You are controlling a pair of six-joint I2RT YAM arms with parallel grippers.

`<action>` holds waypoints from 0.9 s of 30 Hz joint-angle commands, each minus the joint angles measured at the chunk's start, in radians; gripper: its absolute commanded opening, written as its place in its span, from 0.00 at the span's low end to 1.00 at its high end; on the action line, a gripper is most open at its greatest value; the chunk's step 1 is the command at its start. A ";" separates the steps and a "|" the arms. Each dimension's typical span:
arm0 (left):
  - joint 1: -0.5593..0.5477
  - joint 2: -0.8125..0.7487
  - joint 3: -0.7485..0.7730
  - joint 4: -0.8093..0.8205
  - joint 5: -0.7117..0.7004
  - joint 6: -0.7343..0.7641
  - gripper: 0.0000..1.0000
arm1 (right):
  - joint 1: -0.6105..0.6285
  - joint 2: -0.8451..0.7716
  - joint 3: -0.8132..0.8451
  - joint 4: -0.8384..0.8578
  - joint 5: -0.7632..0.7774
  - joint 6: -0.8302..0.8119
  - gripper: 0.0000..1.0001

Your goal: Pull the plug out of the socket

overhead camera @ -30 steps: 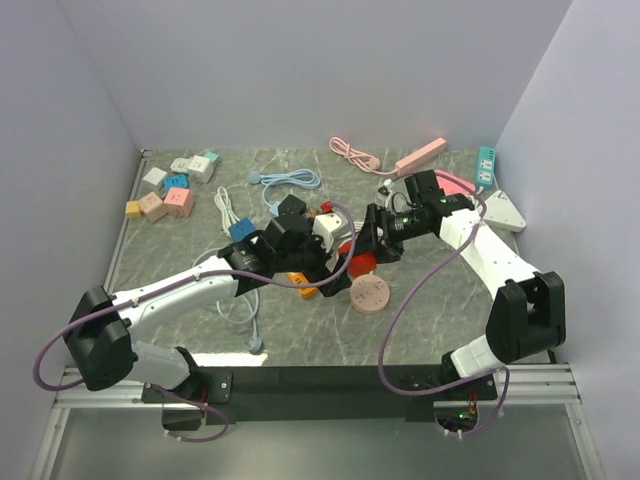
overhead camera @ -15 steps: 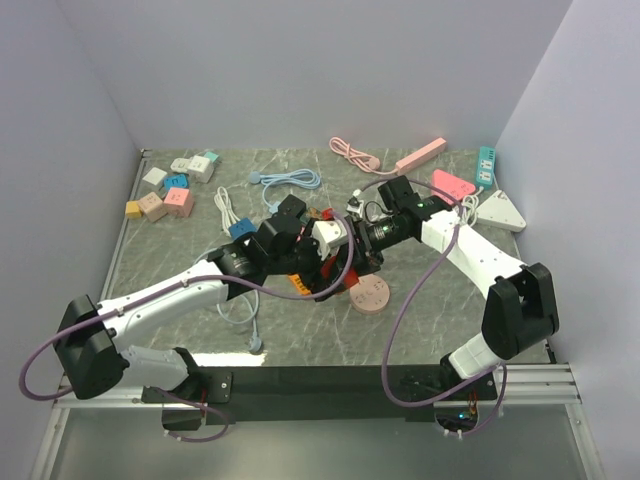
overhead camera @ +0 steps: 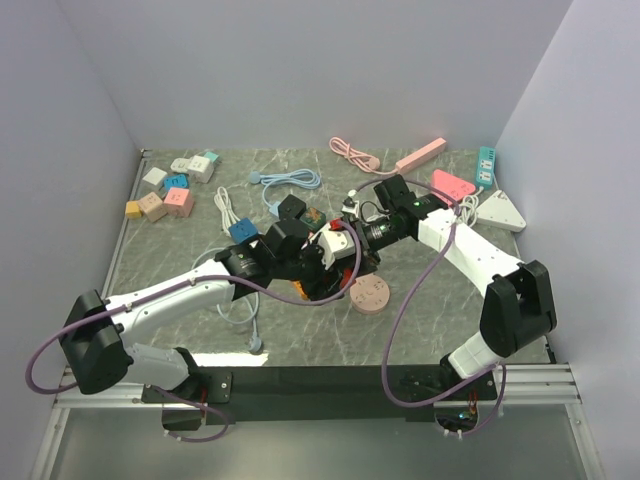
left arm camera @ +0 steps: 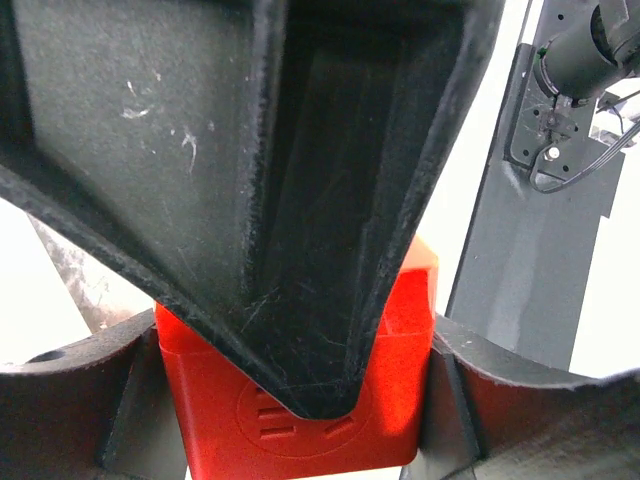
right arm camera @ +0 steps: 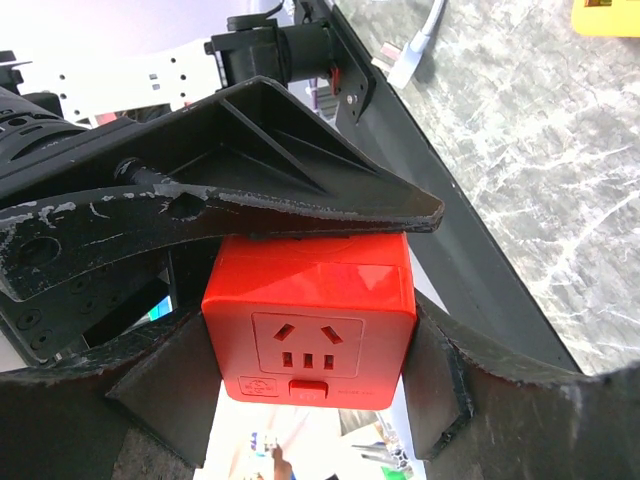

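The socket is a red cube (right arm camera: 310, 320) with a three-pin outlet face, held up above the table's middle (overhead camera: 338, 226). My right gripper (right arm camera: 310, 375) is shut on it, one finger against each side. My left gripper (left arm camera: 295, 405) grips the same cube (left arm camera: 300, 420) across its other two sides, fingers (left arm camera: 80, 400) pressed against it. One left finger (right arm camera: 250, 150) lies along the cube's top in the right wrist view. The plug is hidden; I cannot make it out apart from the red cube. In the top view both grippers (overhead camera: 322, 250) (overhead camera: 347, 240) meet at the cube.
A pink round socket (overhead camera: 370, 296) and an orange block (overhead camera: 300, 288) lie just below the grippers. Several coloured cubes (overhead camera: 170, 195) sit far left. Power strips (overhead camera: 420, 155) (overhead camera: 486, 166), a pink block (overhead camera: 455, 184) and a white wedge (overhead camera: 500, 212) lie back right. A blue cable (overhead camera: 290, 180) lies behind.
The right arm has carried the red cube leftward to the left gripper. The left gripper's fingers, wide open a second ago, have closed onto the cube.
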State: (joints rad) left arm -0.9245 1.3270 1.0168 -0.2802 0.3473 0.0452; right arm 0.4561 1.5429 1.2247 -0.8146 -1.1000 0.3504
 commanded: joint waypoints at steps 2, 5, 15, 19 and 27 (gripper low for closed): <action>-0.004 -0.017 0.020 -0.027 -0.037 0.008 0.04 | 0.004 -0.013 0.055 0.025 -0.015 0.010 0.61; 0.006 -0.060 -0.013 -0.019 -0.067 0.004 0.01 | -0.037 -0.035 0.046 0.077 0.060 0.093 0.91; 0.202 -0.212 -0.129 -0.043 -0.132 -0.027 0.00 | -0.324 -0.130 0.010 0.204 0.268 0.298 0.95; 0.547 -0.137 -0.040 -0.048 -0.176 -0.080 0.00 | -0.339 -0.127 0.025 0.175 0.288 0.289 0.96; 0.981 0.355 0.320 -0.002 -0.125 -0.324 0.00 | -0.324 -0.142 0.025 0.122 0.400 0.204 0.97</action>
State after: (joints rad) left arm -0.0246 1.5585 1.2339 -0.3256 0.2008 -0.1513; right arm 0.1204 1.4422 1.2118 -0.6514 -0.7872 0.6151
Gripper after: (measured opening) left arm 0.676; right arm 0.971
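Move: The red plug is already between both hands' finger pads. From the left hand, the pink cube among the sorted plugs lies about 30 cm ahead, 40 cm to the left and 16 cm below; the tan cube is some 8 cm to its left, the blue adapter 5 cm beyond it. The round pink socket sits about 4 cm ahead and 7 cm right of either hand, some 16 cm below. Keep the left grip on the red plug while you open the right fingers and back that hand off forward and right, about 15 cm, turning clockwise. Then sweep the left hand left and forward, gathering speed and nearly level, close to 40 cm towards the sorted plugs, swinging some 65 degrees counter-clockwise. ##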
